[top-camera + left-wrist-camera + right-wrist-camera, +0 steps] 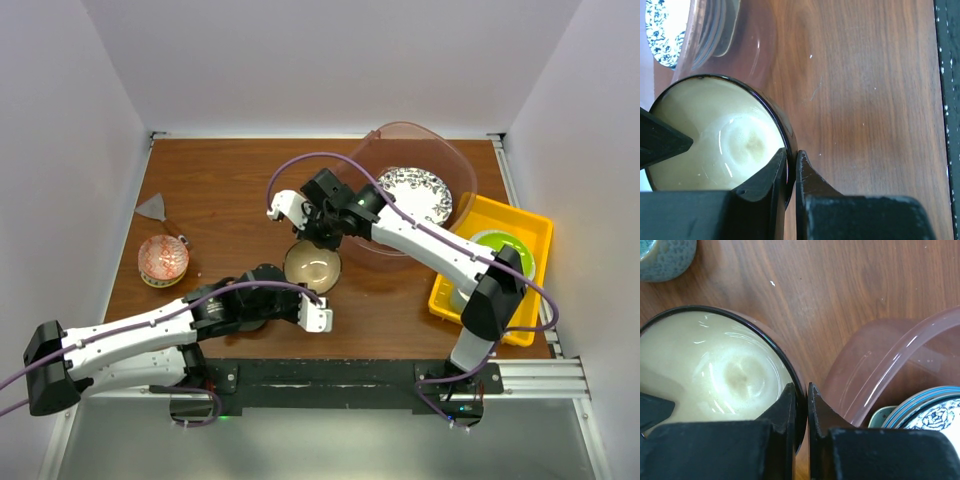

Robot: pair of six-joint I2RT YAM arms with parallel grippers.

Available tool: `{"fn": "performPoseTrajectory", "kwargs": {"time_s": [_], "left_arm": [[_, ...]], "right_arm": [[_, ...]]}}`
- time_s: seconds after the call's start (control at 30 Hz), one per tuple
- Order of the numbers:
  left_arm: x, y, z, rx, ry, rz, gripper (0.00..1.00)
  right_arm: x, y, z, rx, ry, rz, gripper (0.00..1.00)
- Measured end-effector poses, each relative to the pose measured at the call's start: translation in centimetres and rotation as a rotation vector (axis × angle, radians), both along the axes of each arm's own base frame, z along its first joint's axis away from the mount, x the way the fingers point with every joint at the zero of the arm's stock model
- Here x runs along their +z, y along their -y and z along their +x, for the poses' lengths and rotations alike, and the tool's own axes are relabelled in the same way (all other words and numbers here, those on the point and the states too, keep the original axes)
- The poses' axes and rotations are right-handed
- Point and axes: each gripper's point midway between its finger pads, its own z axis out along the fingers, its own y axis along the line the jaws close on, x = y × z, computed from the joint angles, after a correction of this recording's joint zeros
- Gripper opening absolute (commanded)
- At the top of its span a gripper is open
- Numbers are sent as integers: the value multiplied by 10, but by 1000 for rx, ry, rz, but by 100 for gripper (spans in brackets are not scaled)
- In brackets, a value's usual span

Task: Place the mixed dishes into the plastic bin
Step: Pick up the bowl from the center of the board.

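A bowl [312,265] with a cream inside and a dark rim sits just left of the plastic bin [455,165]. My left gripper [791,152] is shut on the bowl's [715,140] near rim, one finger inside and one outside. From the far side, my right gripper [800,386] is shut on the rim of the same bowl [715,370], next to the bin's pinkish wall [900,355]. Blue-patterned plates [415,193] lie in the bin. A red patterned bowl [163,258] stands at the left. A grey-teal mug [665,257] shows in the right wrist view.
A yellow tray [520,225] holding a lime-green plate [505,250] stands to the right of the bin. A small grey scraper [153,208] lies at the far left. White walls close in the table on three sides.
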Motion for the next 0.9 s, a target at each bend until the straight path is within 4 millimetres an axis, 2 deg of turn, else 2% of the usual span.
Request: {"fn": "performPoseTrajectory", "kwargs": {"time_s": [0.03, 0.1, 0.13, 0.2, 0.27, 0.3, 0.33, 0.47, 0.6, 0.7, 0.9], "left_arm": [[1, 0, 0, 4, -2, -4, 39], [4, 2, 2, 14, 2, -21, 53], [9, 3, 3, 24, 9, -43, 64], [24, 4, 6, 52, 19, -103, 76], [41, 3, 8, 78, 30, -173, 92], [48, 2, 8, 89, 36, -200, 94], [58, 1, 10, 110, 42, -240, 100], [93, -7, 17, 200, 54, -366, 100], [124, -16, 23, 284, 49, -461, 100], [135, -21, 26, 328, 39, -500, 100], [137, -36, 35, 407, 34, -523, 100]], "right_arm": [[1, 0, 0, 1, 1, 3, 0], [4, 0, -1, 8, 3, 9, 0], [5, 2, -2, 18, 5, 4, 0], [5, 5, -4, 27, -12, 7, 0], [7, 8, -5, 36, -32, 20, 0], [9, 10, -5, 36, -43, 30, 0], [10, 13, -4, 35, -57, 44, 0], [18, 31, 5, -1, -108, 101, 0], [33, 57, 22, -68, -130, 181, 0], [44, 76, 34, -119, -141, 243, 0], [77, 120, 57, -251, -91, 359, 0]]}}
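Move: The right hand already has the bowl by its rim, the bowl's middle about 5 cm back, 3 cm left and 3 cm below; the plastic bin it goes to lies roughly 17 cm right, 10 cm ahead and 10 cm lower, with the patterned plate in it some 22 cm right and 12 cm ahead. From the left hand, still on the rim, the bowl's middle is about 5 cm ahead, 1 cm left, and the green mug some 17 cm left, 2 cm back, 11 cm lower. The left fingers spread wide and let go of the bowl's rim, and that hand draws off about 14 cm, mostly up with a little forward and left, its fingers tipping up from slanting down to nearly level and swinging counter-clockwise. The right hand keeps its pinch on the rim and, after hardly moving at first, carries the bowl some 12 cm right, also rising and going forward, towards and over the near left part of the plastic bin, its fingers tilting some 20 degrees up towards the left and turning a little clockwise. ##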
